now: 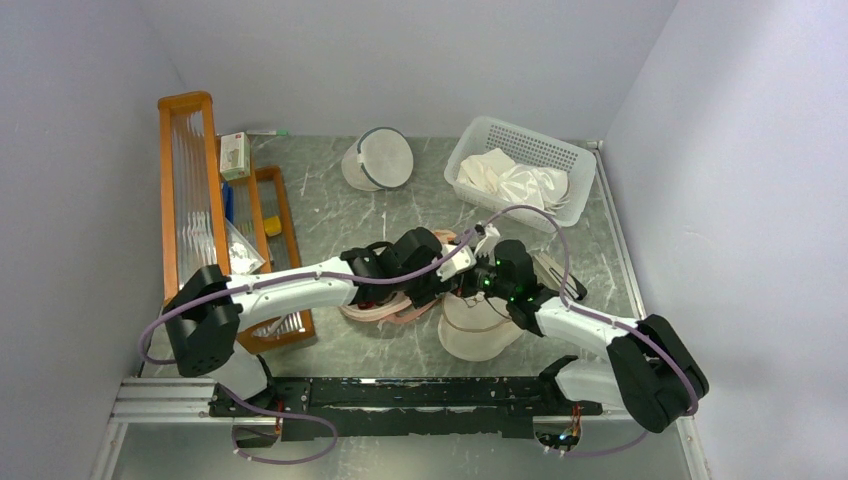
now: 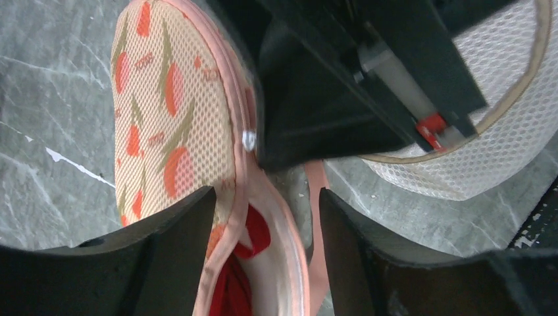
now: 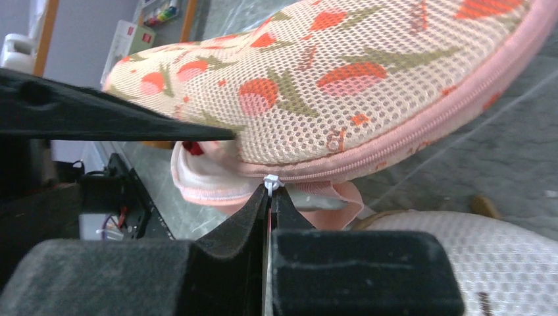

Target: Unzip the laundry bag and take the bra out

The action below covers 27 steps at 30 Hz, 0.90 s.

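Note:
The peach laundry bag (image 2: 171, 112) with its red-orange print lies at the table's middle (image 1: 378, 312), mostly under both arms. Its pink-trimmed edge gapes at one end, and the deep red bra (image 2: 245, 266) shows inside against the pale lining. My left gripper (image 2: 266, 227) is open and straddles that gaping edge, one finger (image 2: 174, 253) on the printed outside and the other beyond the pink trim. My right gripper (image 3: 270, 192) is shut on the white zipper pull (image 3: 270, 180) at the bag's (image 3: 342, 85) seam. The bra's cups and straps are hidden.
A round cream pouch (image 1: 478, 335) lies just in front of the bag, touching it. At the back stand a white mesh dome bag (image 1: 380, 160) and a white basket (image 1: 468, 150) holding white cloth. Orange wooden racks (image 1: 185, 190) line the left side.

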Each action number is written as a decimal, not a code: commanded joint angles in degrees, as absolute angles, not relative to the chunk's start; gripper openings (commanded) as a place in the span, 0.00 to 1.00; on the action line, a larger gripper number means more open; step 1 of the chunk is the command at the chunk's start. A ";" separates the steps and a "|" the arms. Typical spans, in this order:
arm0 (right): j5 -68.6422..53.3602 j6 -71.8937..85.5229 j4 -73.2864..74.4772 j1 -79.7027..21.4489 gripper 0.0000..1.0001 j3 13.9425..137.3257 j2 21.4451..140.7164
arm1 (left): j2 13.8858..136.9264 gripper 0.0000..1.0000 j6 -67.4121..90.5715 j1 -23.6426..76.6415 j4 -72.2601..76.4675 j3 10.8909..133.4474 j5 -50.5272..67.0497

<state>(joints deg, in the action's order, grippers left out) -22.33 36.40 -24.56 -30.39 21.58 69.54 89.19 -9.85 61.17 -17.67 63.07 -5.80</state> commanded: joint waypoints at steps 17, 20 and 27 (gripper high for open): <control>-14.85 36.80 -20.61 -33.71 0.00 21.87 65.14 | 94.88 0.08 -9.97 60.82 -17.14 65.37 -19.23; -13.02 34.62 -17.62 -32.50 0.00 23.15 64.61 | 93.75 0.07 -10.38 60.83 -16.41 64.53 -20.53; -20.23 31.49 -17.15 -18.60 0.00 23.27 66.99 | 93.38 0.07 -10.88 60.82 -16.52 64.33 -23.04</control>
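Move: The zip edge of the laundry bag runs through the left hand's open fingers, its gripping spot some 3 cm below and 2 cm ahead; the bra inside lies about 6 cm left, 4 cm back and 5 cm lower. The glasses bag is roughly 6 cm back, 7 cm right and 8 cm down. The right hand already holds the zip pull; that gripping spot is about 3 cm to its left and 1 cm lower, the glasses bag 8 cm back and 4 cm right. The left hand sinks about 3.5 cm onto the open zip edge beside the pull and shuts its fingers as it starts forward, pinching the pink lips, then carries them on, forward and slightly up. The right hand keeps its pinch on the zip pull, easing back and left a centimetre and almost holding there until the left has closed, then draws the pull away from the left fingers, right and forward some 4 cm, with a slight clockwise turn. ##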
